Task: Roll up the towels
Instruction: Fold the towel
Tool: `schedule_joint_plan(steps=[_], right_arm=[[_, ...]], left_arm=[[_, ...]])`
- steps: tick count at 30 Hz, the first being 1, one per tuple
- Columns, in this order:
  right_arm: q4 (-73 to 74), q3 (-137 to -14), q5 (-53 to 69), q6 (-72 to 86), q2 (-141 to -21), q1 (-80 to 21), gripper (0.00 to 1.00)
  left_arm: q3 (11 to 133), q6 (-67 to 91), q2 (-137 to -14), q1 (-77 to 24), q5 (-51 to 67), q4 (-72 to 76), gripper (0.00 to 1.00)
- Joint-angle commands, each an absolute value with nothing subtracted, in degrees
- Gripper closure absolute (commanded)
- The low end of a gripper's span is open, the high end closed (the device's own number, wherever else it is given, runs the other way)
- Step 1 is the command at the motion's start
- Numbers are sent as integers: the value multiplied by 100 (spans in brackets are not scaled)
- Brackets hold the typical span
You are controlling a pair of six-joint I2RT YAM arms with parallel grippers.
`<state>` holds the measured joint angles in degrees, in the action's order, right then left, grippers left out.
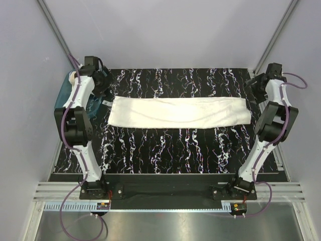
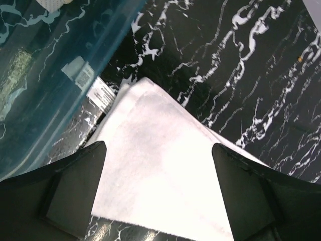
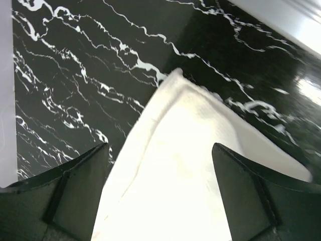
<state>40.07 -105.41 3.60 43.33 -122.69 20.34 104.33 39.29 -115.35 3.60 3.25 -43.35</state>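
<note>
One white towel (image 1: 178, 111) lies folded into a long flat strip across the black marbled table (image 1: 175, 145). My left gripper (image 1: 104, 84) hovers over the strip's left end. In the left wrist view the left gripper (image 2: 158, 146) is open, with the white towel (image 2: 160, 170) lying flat below and between the fingers (image 2: 75, 191), not pinched. My right gripper (image 1: 254, 83) hangs over the right end. In the right wrist view the right gripper (image 3: 159, 146) is also open, and the towel's far corner (image 3: 175, 80) points away from it.
A translucent teal tub (image 1: 64, 93) stands at the table's left edge, close beside the left gripper and the towel's end; it also fills the left of the left wrist view as the tub (image 2: 45, 75). A bit of pale cloth (image 1: 73, 76) shows at its far end. Grey walls enclose the table.
</note>
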Motion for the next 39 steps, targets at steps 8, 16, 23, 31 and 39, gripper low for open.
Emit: schedule_joint_plan(steps=[8,16,23,31,39], right_arm=[[3868,-7950,-458,3612,-10100,2144,11],[3173,-6469,132,3612,-9685,2716,30],[2541,-6452,501,3613,-9853,2716,34],[1722,-6248,738,3700,-9781,2716,32],[1398,-6030,949,3832,-10292,2707,59]], left_arm=[[8685,3200,-9942,-518,-35,-4043,9],[7078,2848,-8869,-484,95,-3841,9],[6381,2821,-8719,-9,598,-3515,8],[6416,2821,-8771,-9,677,-3463,8],[6275,2874,-8842,0,747,-3454,9]])
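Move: The left gripper, open, is to go to the white towel's near left corner, about 15 cm back, 3 cm left and 12 cm below; the far left corner lies almost straight under this hand, and the teal bin some 17 cm left and 3 cm ahead. The open right gripper's goal, the near right corner, is about 12 cm back, 2 cm right and 8 cm below; the far right corner lies 2 cm ahead of this hand, on its centre line. Bring the right gripper up a little and back over the towel's right end, sinking past its near edge, then forward about 6 cm to the near right corner, fingers closing to about half open around it. Swing the left gripper back some 16 cm, bowing right, down 5 cm and turning about 15 degrees clockwise, and hold it wide open above the near edge by the left corner. ##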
